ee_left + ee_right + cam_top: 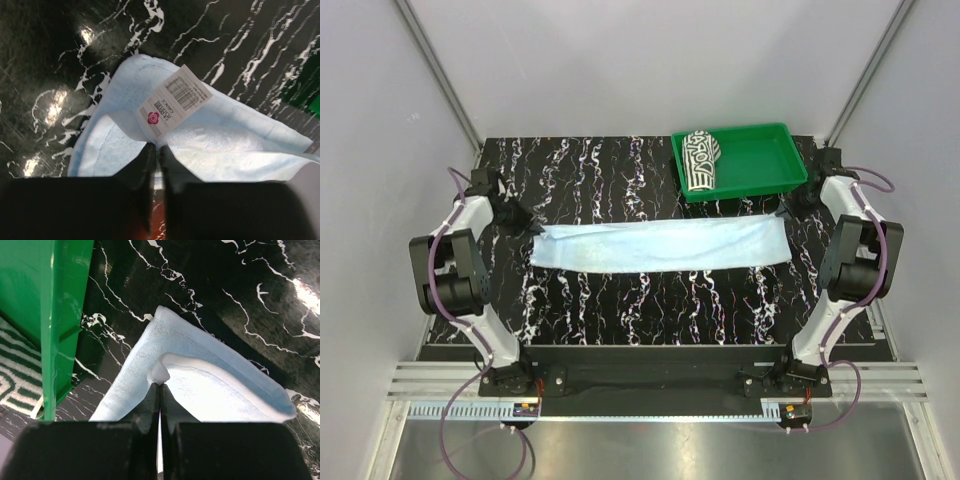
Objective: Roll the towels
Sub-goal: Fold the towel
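The pale blue towel (660, 245) lies folded into a long band across the middle of the table. My left gripper (532, 228) is shut on its left end, pinching the cloth (215, 145) beside a white barcode label (174, 100). My right gripper (782, 210) is shut on its right end, with a small bunch of cloth (161, 372) squeezed at the fingertips and the towel's corner (210, 385) lifted. The green-and-white striped towel (700, 160) lies rolled in the green tray (760, 160); a part of it also shows in the right wrist view (15, 360).
The green tray's wall (65, 315) stands close to the left of my right gripper. The table (620, 300) is black marble-patterned, with white walls around it. Both arm bases sit at the near edge.
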Motion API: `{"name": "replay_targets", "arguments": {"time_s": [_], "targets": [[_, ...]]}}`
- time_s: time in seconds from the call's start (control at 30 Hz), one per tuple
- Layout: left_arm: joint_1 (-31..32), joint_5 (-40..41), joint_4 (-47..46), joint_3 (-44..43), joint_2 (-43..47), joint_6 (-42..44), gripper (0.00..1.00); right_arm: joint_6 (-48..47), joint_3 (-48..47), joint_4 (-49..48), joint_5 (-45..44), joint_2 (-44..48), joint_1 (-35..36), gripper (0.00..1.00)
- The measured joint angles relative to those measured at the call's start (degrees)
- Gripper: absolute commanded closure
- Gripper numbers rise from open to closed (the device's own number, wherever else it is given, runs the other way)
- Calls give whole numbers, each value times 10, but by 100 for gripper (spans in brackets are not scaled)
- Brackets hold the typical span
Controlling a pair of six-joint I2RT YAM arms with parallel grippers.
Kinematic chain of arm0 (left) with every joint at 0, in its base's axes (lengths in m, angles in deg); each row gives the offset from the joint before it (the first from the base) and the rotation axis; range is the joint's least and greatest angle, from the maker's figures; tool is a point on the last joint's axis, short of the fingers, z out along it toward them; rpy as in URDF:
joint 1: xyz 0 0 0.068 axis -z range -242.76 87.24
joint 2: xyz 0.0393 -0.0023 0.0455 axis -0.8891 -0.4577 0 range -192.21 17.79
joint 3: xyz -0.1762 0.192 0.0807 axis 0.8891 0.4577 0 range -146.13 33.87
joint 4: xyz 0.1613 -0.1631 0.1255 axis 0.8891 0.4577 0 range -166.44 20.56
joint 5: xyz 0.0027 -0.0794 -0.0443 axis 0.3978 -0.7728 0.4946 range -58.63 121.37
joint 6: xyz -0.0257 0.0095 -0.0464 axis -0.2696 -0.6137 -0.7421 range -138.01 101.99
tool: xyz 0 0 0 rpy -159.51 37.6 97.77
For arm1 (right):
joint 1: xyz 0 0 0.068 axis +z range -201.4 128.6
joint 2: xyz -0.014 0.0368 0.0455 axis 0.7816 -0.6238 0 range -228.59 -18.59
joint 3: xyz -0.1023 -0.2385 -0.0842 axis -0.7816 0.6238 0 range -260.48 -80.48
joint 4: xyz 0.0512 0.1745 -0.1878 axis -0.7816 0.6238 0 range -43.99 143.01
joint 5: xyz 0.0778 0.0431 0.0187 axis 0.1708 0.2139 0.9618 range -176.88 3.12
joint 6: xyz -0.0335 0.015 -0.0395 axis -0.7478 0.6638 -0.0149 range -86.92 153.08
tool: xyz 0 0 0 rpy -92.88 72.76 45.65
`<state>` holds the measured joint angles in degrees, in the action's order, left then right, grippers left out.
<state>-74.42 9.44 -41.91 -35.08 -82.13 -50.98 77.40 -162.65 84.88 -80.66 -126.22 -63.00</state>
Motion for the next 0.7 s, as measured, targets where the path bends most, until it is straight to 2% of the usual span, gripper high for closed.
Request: {"name": "replay_targets", "arguments": {"time_s": [0.03, 0.07, 0.17, 0.2, 0.3, 0.43, 0.57, 0.7], "targets": [[0, 3, 0, -5, -16, -3, 61, -1, -3, -2, 2, -8, 1, 88], [0, 4, 0, -7, -22, 0, 49, -2, -6, -2, 3, -14, 1, 78], [0, 6, 1, -23, -50, -2, 18, -3, -26, 0, 4, -45, 2, 48], [-1, 7, 3, -29, -56, -2, 10, -6, -35, 1, 3, -56, 3, 34], [-3, 13, 11, -54, -58, -1, 2, -19, -62, 14, -7, -78, 3, 22], [-7, 54, 17, -64, -16, 6, 1, -37, -91, 31, -36, -70, 3, 10], [4, 134, 22, -47, 101, 27, 1, -50, -78, 39, -60, -12, 3, 8], [43, 198, 12, -14, 226, 54, 2, -61, -6, 33, -71, 99, 3, 8]]}}
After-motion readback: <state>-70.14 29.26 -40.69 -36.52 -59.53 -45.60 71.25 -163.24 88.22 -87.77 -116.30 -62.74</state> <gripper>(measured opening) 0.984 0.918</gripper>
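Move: Each hand still pinches the far edge of the light-blue towel's upper layer, just above the table. The left hand has the lower layer's far-left corner about 4 cm ahead, 3 cm left and 3 cm below, with the care label roughly 3 cm straight ahead. For the right hand, the far-right corner is some 4 cm ahead, 3 cm right and 3 cm below; the green tray's middle is about 17 cm ahead and 13 cm left, and the striped roll in it 17 cm ahead and 26 cm left. Down and slightly forward, about 2 cm each way, both hands lay the pinched edge over the far corners while their fingers open wide and let go. Both then lift clear, the left rising some 15 cm, drifting left and swinging its fingers forward and outward by about 30 degrees; the right rises more slowly, draws back a little and tilts slightly. ##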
